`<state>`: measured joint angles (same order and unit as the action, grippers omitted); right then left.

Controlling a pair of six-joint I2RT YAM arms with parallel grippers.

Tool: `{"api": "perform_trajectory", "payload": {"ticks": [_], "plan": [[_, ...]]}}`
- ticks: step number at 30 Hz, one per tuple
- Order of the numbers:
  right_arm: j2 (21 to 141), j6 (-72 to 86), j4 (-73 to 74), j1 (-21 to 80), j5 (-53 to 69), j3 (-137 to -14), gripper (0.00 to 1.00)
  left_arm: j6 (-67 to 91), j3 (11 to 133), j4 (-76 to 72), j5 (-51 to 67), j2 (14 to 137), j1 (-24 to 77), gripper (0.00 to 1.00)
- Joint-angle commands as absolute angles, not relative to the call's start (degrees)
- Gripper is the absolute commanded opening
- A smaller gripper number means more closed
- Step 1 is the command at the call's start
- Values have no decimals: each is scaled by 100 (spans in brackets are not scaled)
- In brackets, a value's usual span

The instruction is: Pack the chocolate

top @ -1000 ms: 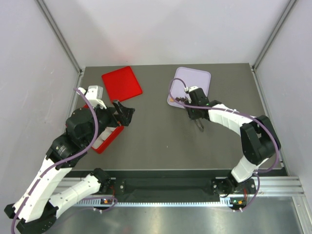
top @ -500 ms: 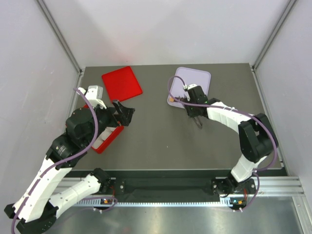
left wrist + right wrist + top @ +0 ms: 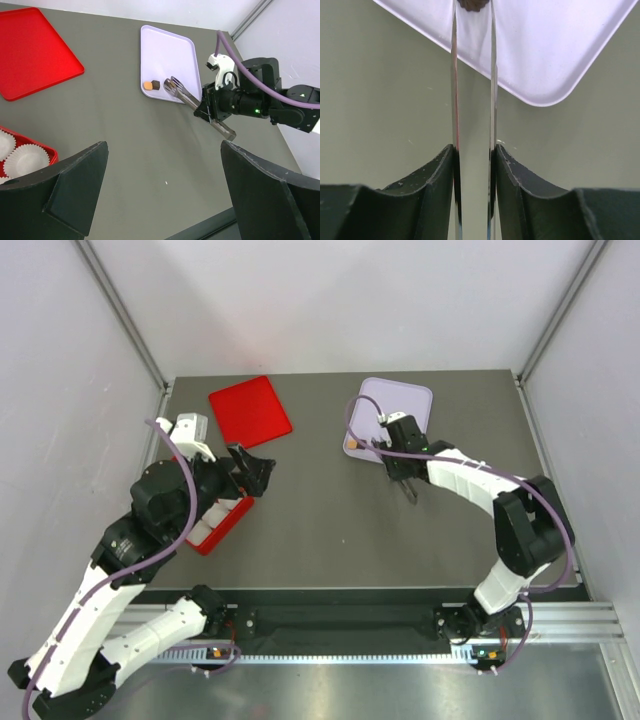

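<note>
Two chocolate pieces lie at the near left corner of the lavender tray (image 3: 167, 50): a tan one (image 3: 148, 85) and a dark one (image 3: 156, 84). My right gripper (image 3: 472, 150) is shut on metal tongs (image 3: 492, 90), whose tips flank the dark chocolate (image 3: 472, 5) at the top edge of the right wrist view. From above, the right gripper (image 3: 403, 468) sits just below the tray (image 3: 400, 400). My left gripper (image 3: 163, 145) stands open with nothing in it, hovering by the red box (image 3: 222, 523) of white paper cups (image 3: 27, 155).
A flat red lid (image 3: 249, 410) lies at the back left, beyond the red box. Grey walls and metal posts close in the table on three sides. The tongs' handle end (image 3: 412, 495) sticks out toward the near side.
The tongs' arms have drawn closer together around the dark chocolate. The right wrist has shifted slightly toward the tray. The left arm has barely moved.
</note>
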<state>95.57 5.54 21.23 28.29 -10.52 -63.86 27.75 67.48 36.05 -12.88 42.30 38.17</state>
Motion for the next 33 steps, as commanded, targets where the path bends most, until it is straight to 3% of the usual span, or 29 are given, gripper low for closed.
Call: {"api": "perform_trajectory", "payload": {"ticks": [1,19,33], "plan": [[9114,527,2127,2751,-1204,-6662,35,2786,6935,3393,-1231,4289,3814,99],[8693,1001,2075,2970,-704,-6908,33,2725,7294,3393,-1169,4482,3814,99],[9825,1986,758,5141,-484,-8128,31,2883,7831,3437,-923,4272,3806,99]]}}
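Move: The dark round chocolate is already pinched in the tips of the tongs, about 9 cm ahead of the right hand, 4 cm to its left and 7 cm lower. The red box of paper cups, where it is bound, is some 50 cm left of that hand and 6 cm back. The red lid lies 39 cm left and 17 cm ahead; the orange chocolate, 10 cm left and 9 cm ahead. From the left hand the box is about 24 cm left, 9 cm ahead, far below. The pinched chocolate goes up off the tray first, slowly for a couple of centimetres, then swings fast to the left towards the red box, the right hand travelling about 19 cm left, 11 cm up and slightly back. The right fingers keep squeezing the tongs while the wrist rolls left side up and turns counter-clockwise, under 30 degrees in all. The open, empty left hand rises some 5 cm late on. ##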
